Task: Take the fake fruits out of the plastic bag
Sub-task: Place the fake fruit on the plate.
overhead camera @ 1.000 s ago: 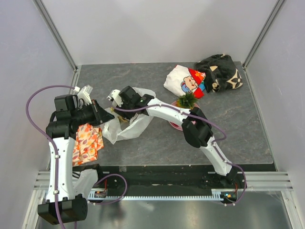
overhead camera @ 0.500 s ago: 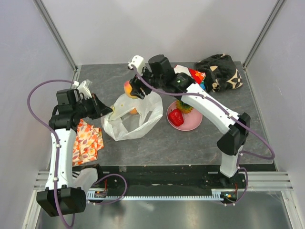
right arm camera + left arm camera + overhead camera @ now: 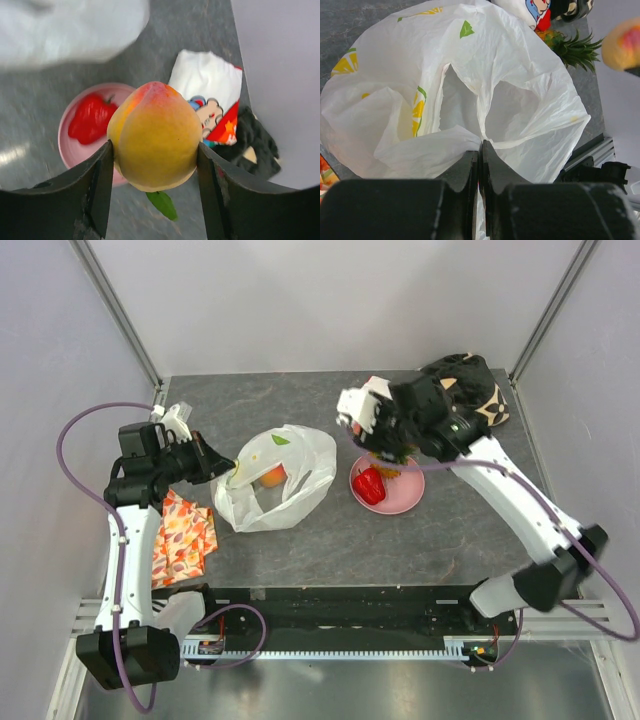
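The plastic bag point(image 3: 290, 455) lies left of centre, its mouth held up. My left gripper point(image 3: 228, 472) is shut on its rim, and in the left wrist view the jaws point(image 3: 481, 145) pinch the thin film. An orange fruit point(image 3: 272, 477) still sits inside. My right gripper point(image 3: 154, 150) is shut on the orange-pink peach point(image 3: 155, 137) and hangs over the pink plate point(image 3: 66, 150); from above the gripper point(image 3: 385, 440) hides the peach. On the plate point(image 3: 405, 498) lie a shiny red fruit point(image 3: 368, 485) and the pineapple point(image 3: 392, 458), half hidden.
An orange patterned cloth point(image 3: 183, 535) lies by the left arm. The white bear cloth point(image 3: 210, 85) and a black patterned cloth point(image 3: 470, 390) sit at the back right, just behind the plate. Grey walls close in the table on three sides.
My right gripper has lifted the peach out of the bag and swung it right, over the pink plate. The left gripper has kept its hold on the bag rim.
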Motion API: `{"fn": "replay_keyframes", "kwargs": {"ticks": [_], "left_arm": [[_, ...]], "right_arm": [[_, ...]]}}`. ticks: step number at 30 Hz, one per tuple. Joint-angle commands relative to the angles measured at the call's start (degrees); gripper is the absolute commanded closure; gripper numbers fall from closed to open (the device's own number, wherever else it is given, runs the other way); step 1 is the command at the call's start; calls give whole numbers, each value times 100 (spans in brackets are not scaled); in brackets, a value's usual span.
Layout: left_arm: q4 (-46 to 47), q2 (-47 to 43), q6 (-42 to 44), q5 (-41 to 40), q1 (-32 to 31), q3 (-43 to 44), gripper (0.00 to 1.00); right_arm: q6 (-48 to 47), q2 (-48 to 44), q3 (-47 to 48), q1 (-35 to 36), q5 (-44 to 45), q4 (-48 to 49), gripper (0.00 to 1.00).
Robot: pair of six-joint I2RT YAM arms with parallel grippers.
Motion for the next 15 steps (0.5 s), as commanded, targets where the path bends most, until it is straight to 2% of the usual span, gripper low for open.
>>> {"fn": "replay_keyframes", "kwargs": {"ticks": [1, 9, 11, 15], "left_arm": [[314, -48, -24, -121, 6, -35, 89], [323, -118, -77, -104, 6, -132, 88], [332, -109, -85, -86, 6, -141, 88], [341, -92, -85, -68, 6, -115, 88]], "right_arm": [[-1749, -1119, -1029, 70, 467, -754, 73], [-1698, -2159, -2339, -526, 619, -948, 76], [-1522, -2177, -2611, -650, 522, -921, 76], [-479, -1670, -2657, -1010, 22, -737, 77]]}}
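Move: Behind the right hand by about 2 cm, some 9 cm to its right and 24 cm below, is the middle of the pink plate. The red pepper on the plate is some 3 cm back and 4 cm right of the hand; the pineapple is about 3 cm ahead and 9 cm right. The plastic bag stands roughly level and 16 cm left. From the left hand, the plate is about 7 cm ahead, 33 cm right and 22 cm below. Carrying the fake peach still pinched between its pads, the right hand swings about 13 cm to the right and some 8 cm back, sinking about 8 cm down towards the plate's near right side. It goes fast and mostly level at first, then slows and descends more, while the fingers tip some 20 degrees to point less left and more down. ##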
